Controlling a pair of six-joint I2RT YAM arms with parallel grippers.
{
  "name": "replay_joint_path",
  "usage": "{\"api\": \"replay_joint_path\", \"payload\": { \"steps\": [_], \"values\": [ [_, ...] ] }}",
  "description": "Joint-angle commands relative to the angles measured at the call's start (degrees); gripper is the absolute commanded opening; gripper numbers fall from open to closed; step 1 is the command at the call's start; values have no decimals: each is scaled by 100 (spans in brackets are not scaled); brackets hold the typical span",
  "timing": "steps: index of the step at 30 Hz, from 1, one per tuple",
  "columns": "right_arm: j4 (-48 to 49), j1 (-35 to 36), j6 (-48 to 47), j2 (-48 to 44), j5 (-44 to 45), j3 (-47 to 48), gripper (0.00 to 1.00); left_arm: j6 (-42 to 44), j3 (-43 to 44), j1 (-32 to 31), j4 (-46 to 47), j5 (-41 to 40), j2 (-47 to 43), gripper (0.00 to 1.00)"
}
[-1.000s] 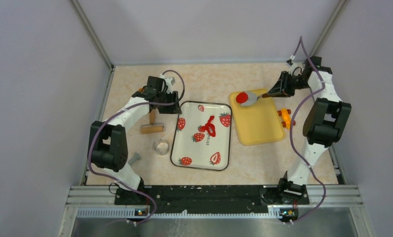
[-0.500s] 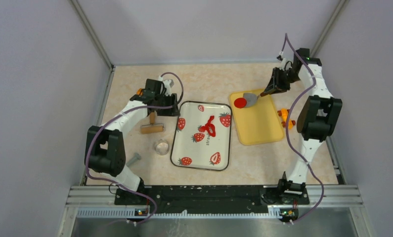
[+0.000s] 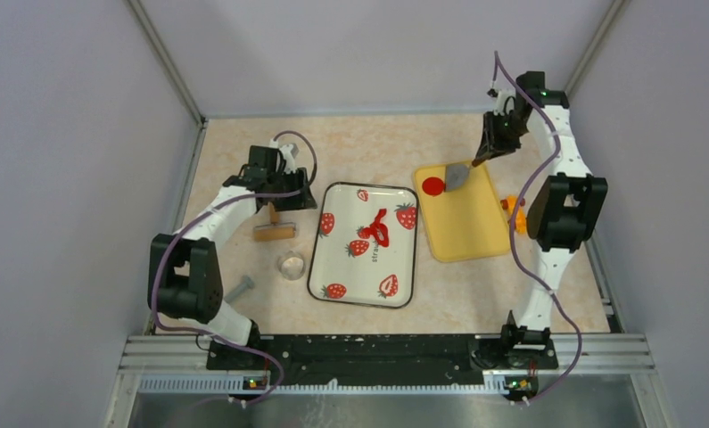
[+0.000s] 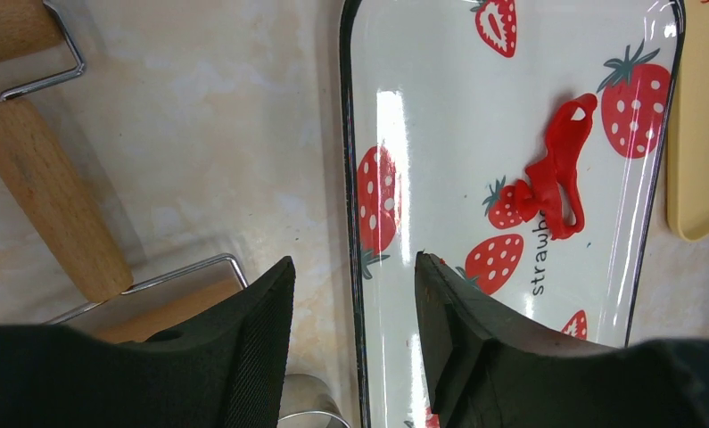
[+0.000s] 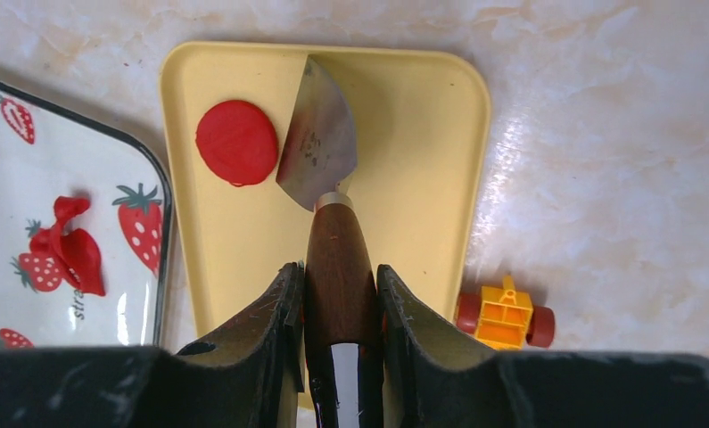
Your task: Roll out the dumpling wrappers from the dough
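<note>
A round flat red dumpling wrapper lies on the yellow board near its far left corner. My right gripper is shut on the wooden handle of a metal spatula, whose blade hangs just right of the wrapper. The dough, a ragged red scrap, rests on the strawberry tray. My left gripper is open over the tray's left rim, with nothing between its fingers.
A wooden rolling pin with a wire frame lies left of the tray. A metal ring cutter stands near it, and a grey bolt lies further forward. An orange toy sits beside the board's right edge.
The wrapper came off the spatula blade and now lies on the board. My right arm pulled back toward the far wall, tipping the spatula steeper. The left arm shifted slightly left.
</note>
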Motion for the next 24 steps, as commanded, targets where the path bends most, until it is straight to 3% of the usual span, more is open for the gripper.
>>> {"api": "replay_joint_path", "payload": {
  "steps": [1,6,11,13,16,18,24],
  "values": [
    [214,-49,-453,-546,1131,355,0,-165,-53,69,331,148,-283,55],
    [218,-156,-608,-1126,692,460,0,-59,-48,88,353,106,-420,55],
    [-100,-527,-1037,-1886,-900,-53,0,273,-28,89,273,67,-560,54],
    [-499,-708,-1619,-2142,-1757,-345,0,467,29,97,160,41,-603,54],
    [-1790,-900,-3219,-2298,-2735,-624,0,947,214,97,-189,7,-659,54],
    [-2384,-888,-3764,-2401,-2733,-1072,0,1241,331,97,-433,-40,-701,54],
    [-2405,-692,-5205,-3628,-2234,-3335,0,1762,479,106,-792,-242,-959,55]
  ]
}}
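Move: The right gripper holds the scraper by its handle over the far part of the yellow tray. The tray's near edge is some 18 cm back, roughly straight behind the hand and 15 cm below. The round red wrapper lies about 10 cm to the hand's left, nearly level with it and 14 cm lower; the toy car stands roughly 10 cm right and 6 cm back. From the empty left hand, that near edge is about 41 cm right and 9 cm back. Keep the right fingers shut on the scraper. Lift it away from the wrapper, swinging slightly right as it rises about 12 cm, then sweep it quickly back some 17 cm to above the near end of the yellow tray, sinking about 5 cm at the end and turning the wrist roughly 30 degrees counter-clockwise. Meanwhile raise the empty, half-open left hand about 3 cm. ##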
